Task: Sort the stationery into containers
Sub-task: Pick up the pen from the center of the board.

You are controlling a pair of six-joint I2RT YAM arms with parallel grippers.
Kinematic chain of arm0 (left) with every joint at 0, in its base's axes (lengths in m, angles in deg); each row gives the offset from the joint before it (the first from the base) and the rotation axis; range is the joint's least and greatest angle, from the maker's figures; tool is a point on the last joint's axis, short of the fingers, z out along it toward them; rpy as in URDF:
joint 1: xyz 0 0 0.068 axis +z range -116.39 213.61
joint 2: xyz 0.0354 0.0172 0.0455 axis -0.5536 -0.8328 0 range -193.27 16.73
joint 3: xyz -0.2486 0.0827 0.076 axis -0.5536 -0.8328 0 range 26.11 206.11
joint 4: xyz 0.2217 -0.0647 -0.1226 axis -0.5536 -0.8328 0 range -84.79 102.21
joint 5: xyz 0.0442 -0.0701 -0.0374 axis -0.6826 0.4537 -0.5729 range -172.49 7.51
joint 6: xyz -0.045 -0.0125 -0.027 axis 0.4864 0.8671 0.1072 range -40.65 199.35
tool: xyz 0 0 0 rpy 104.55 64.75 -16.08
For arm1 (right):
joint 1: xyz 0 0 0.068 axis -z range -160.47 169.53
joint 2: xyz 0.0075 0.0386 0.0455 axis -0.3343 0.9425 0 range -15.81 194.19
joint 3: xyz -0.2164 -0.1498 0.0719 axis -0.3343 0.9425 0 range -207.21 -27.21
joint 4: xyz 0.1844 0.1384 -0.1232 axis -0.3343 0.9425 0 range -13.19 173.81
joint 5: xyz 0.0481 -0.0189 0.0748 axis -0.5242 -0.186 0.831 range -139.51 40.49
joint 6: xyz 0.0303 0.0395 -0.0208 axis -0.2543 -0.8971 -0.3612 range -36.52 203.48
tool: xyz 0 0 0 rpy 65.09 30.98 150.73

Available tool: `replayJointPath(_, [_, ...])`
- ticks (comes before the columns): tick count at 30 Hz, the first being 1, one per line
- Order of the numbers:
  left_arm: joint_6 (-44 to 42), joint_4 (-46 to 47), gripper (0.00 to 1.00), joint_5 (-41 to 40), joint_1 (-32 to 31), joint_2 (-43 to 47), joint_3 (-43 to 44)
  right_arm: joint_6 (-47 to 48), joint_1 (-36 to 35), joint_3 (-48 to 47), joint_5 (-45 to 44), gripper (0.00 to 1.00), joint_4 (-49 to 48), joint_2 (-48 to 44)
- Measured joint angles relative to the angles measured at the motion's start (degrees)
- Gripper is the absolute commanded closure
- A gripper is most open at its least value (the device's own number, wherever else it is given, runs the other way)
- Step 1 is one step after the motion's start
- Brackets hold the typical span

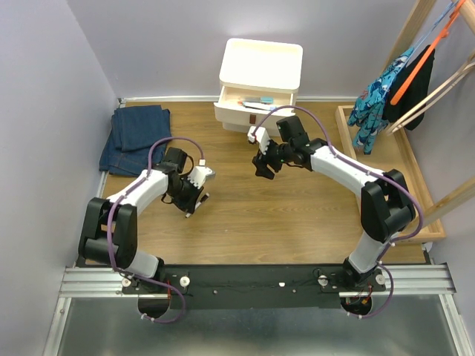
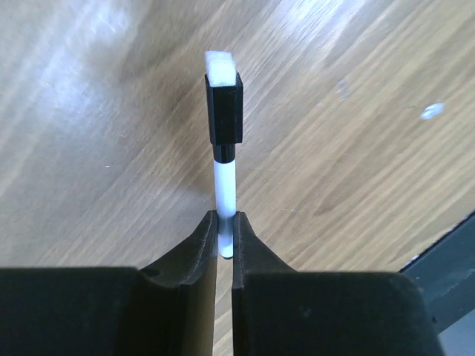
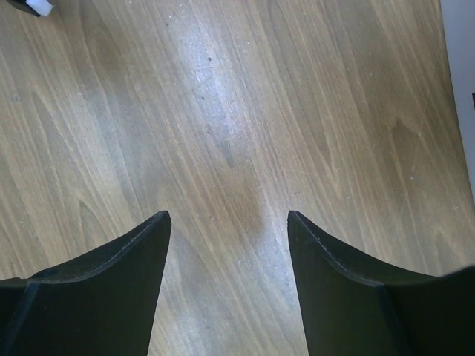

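A slim white pen with a black cap sticks out ahead of my left gripper, which is shut on its white barrel just above the wooden table. From above, that gripper sits left of centre, pointing toward the near edge. My right gripper is open over bare wood with nothing between its fingers; from above it hangs in front of the cream-white cabinet. The cabinet's top drawer is pulled out and holds a few pieces of stationery.
Folded blue jeans lie at the back left. A shallow wooden tray runs along the right side, under a rack with hanging clothes. A small black-and-white object shows at the right wrist view's top left corner.
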Motion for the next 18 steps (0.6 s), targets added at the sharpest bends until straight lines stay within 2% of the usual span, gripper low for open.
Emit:
replayJointPath(10, [1.6,-0.7,0.90,3.9,0.0,8.7,6.4,-9.0,0.0,0.5,-1.7,0.26,-2.1,-4.7])
replayJointPath(15, [3.1,-0.4,0.90,5.2,0.0,9.5,10.0,-14.9,0.0,2.2,-3.0,0.25,-4.7,-8.3])
replayJointPath(18, [3.9,-0.6,0.90,5.9,0.0,8.7,15.7,-18.0,0.1,4.0,-4.6,0.25,-5.6,-11.0])
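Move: The left hand already holds the black-capped pen just over the table; the open top drawer, where it is being taken, lies about 27 cm ahead, 21 cm to the right and 11 cm higher. The cabinet body is some 14 cm beyond that drawer and in line with it. The folded jeans lie about 24 cm ahead and 18 cm left of the left hand. From the right hand the drawer is some 15 cm ahead, 2 cm left and 3 cm higher. Upward first and foremost, about 13 cm, the left arm carries the pen away from the table, also reaching forward and somewhat right towards the open drawer while its fingertips tilt forward and right by some 20 degrees. Its fingers keep their pinch on the pen's barrel. The empty right hand, fingers still open, also rises, turning slightly clockwise. ##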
